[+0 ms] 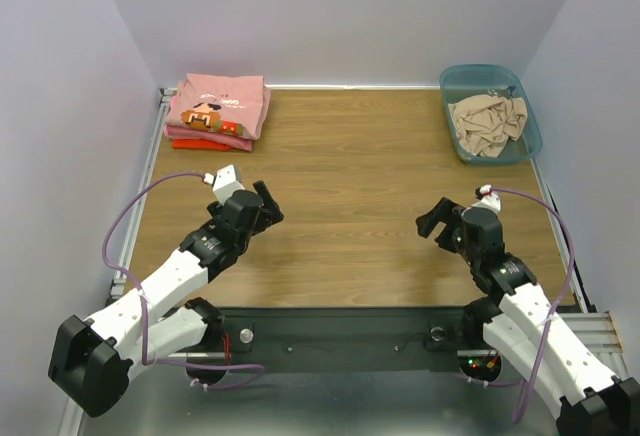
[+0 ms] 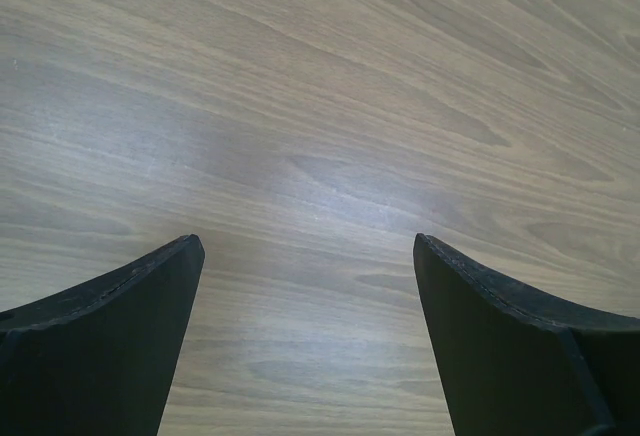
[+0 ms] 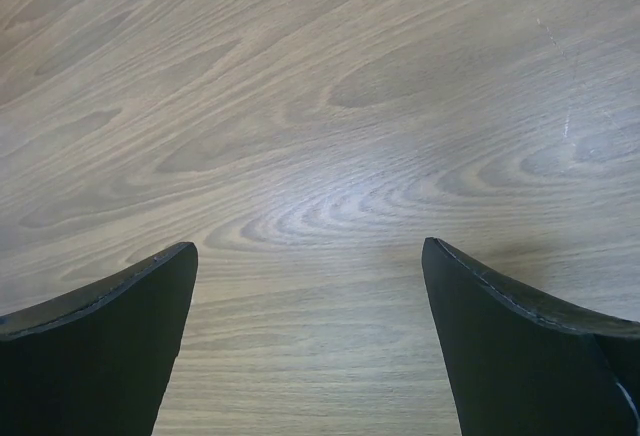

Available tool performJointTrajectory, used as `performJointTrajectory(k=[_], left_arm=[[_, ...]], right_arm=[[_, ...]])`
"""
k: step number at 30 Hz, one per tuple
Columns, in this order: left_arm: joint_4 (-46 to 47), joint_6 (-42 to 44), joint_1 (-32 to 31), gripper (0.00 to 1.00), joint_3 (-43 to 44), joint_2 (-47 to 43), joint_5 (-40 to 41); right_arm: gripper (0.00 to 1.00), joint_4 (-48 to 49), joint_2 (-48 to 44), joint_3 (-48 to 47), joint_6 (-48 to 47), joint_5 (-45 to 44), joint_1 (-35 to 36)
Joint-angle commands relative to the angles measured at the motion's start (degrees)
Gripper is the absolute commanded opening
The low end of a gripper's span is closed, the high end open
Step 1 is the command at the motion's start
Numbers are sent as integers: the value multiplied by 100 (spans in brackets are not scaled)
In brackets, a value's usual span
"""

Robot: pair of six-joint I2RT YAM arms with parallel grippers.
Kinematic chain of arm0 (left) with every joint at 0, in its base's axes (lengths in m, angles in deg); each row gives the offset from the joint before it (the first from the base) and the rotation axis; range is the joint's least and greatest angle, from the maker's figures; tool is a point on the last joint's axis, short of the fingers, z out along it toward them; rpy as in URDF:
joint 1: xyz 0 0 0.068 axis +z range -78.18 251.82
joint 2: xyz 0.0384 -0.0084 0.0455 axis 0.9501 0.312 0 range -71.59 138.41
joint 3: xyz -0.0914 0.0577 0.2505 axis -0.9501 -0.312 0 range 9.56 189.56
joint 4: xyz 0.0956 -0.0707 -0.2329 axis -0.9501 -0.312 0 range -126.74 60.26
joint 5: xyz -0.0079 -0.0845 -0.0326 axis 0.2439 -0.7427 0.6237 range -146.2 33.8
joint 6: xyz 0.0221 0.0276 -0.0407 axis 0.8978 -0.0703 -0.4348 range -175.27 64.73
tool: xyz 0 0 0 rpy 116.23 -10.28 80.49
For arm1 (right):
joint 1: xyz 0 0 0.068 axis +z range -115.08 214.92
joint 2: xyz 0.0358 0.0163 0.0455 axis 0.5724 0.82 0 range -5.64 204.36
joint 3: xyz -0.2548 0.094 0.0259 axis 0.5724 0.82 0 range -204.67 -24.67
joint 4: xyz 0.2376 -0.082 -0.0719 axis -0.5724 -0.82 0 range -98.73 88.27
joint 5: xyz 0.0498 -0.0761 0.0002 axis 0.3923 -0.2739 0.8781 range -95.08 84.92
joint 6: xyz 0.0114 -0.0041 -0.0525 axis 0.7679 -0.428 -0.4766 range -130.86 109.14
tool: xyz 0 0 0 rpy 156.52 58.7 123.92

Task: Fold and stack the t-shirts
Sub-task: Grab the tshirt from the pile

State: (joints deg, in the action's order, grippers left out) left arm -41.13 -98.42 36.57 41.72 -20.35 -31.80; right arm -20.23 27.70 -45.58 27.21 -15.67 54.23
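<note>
A folded pink t-shirt point(image 1: 222, 102) with a cartoon face print lies on top of a folded red-orange t-shirt point(image 1: 200, 143) at the table's back left corner. A crumpled tan t-shirt point(image 1: 487, 121) lies inside the teal bin point(image 1: 530, 126) at the back right. My left gripper point(image 1: 268, 206) is open and empty over bare wood at the front left; it also shows in the left wrist view point(image 2: 308, 246). My right gripper point(image 1: 434, 220) is open and empty over bare wood at the front right; it also shows in the right wrist view point(image 3: 310, 248).
The wooden table point(image 1: 350, 176) is walled by grey panels at the back and both sides. A metal rail runs along each side edge. The arm bases sit on the dark strip at the near edge.
</note>
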Motion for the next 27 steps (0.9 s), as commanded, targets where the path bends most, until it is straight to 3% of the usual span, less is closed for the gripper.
performJointTrajectory(k=[1,6,12,14,15,18,27], left_arm=[[94,-122,-9,98,238,17,293],[217,-44,-9,98,404,245,240],[349,26,0,98,484,448,301],[296,9,0,98,537,527,372],[226,-26,9,98,545,544,450],[269,-26,9,98,475,571,451],[384,-35,70,98,572,843,662]], right_arm=[[100,145,-3,-291,59,-180,20],[100,382,819,-887,-157,-810,20],[100,356,2736,-2854,-203,-2174,-128],[100,356,3729,-3470,-483,-1975,-540],[100,356,4028,-4082,-493,-1373,-1204],[100,347,5337,-5251,-527,-219,-2331],[100,277,8781,-8041,-1301,-513,-2845]])
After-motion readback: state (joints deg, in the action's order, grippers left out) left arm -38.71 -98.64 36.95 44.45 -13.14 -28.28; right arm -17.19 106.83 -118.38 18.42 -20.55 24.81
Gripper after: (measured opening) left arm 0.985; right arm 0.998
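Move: The crumpled beige t-shirt lies about 28 cm ahead of the right hand, 15 cm to its right and roughly 8 cm below. Around it stands the blue bin, whose middle is some 30 cm ahead, 16 cm to the right and 5 cm below that hand. From the left hand, the t-shirt is about 25 cm ahead, 60 cm to the right and 11 cm lower. Swing the right gripper, fingers kept wide open, quickly forward about 30 cm and 20 cm to the right, towards the beige t-shirt. Lift it nearly 10 cm on the way, bearing right mainly in the second half, then start sinking some 4 cm over the blue bin. Turn the hand about 30 degrees clockwise as it goes. ##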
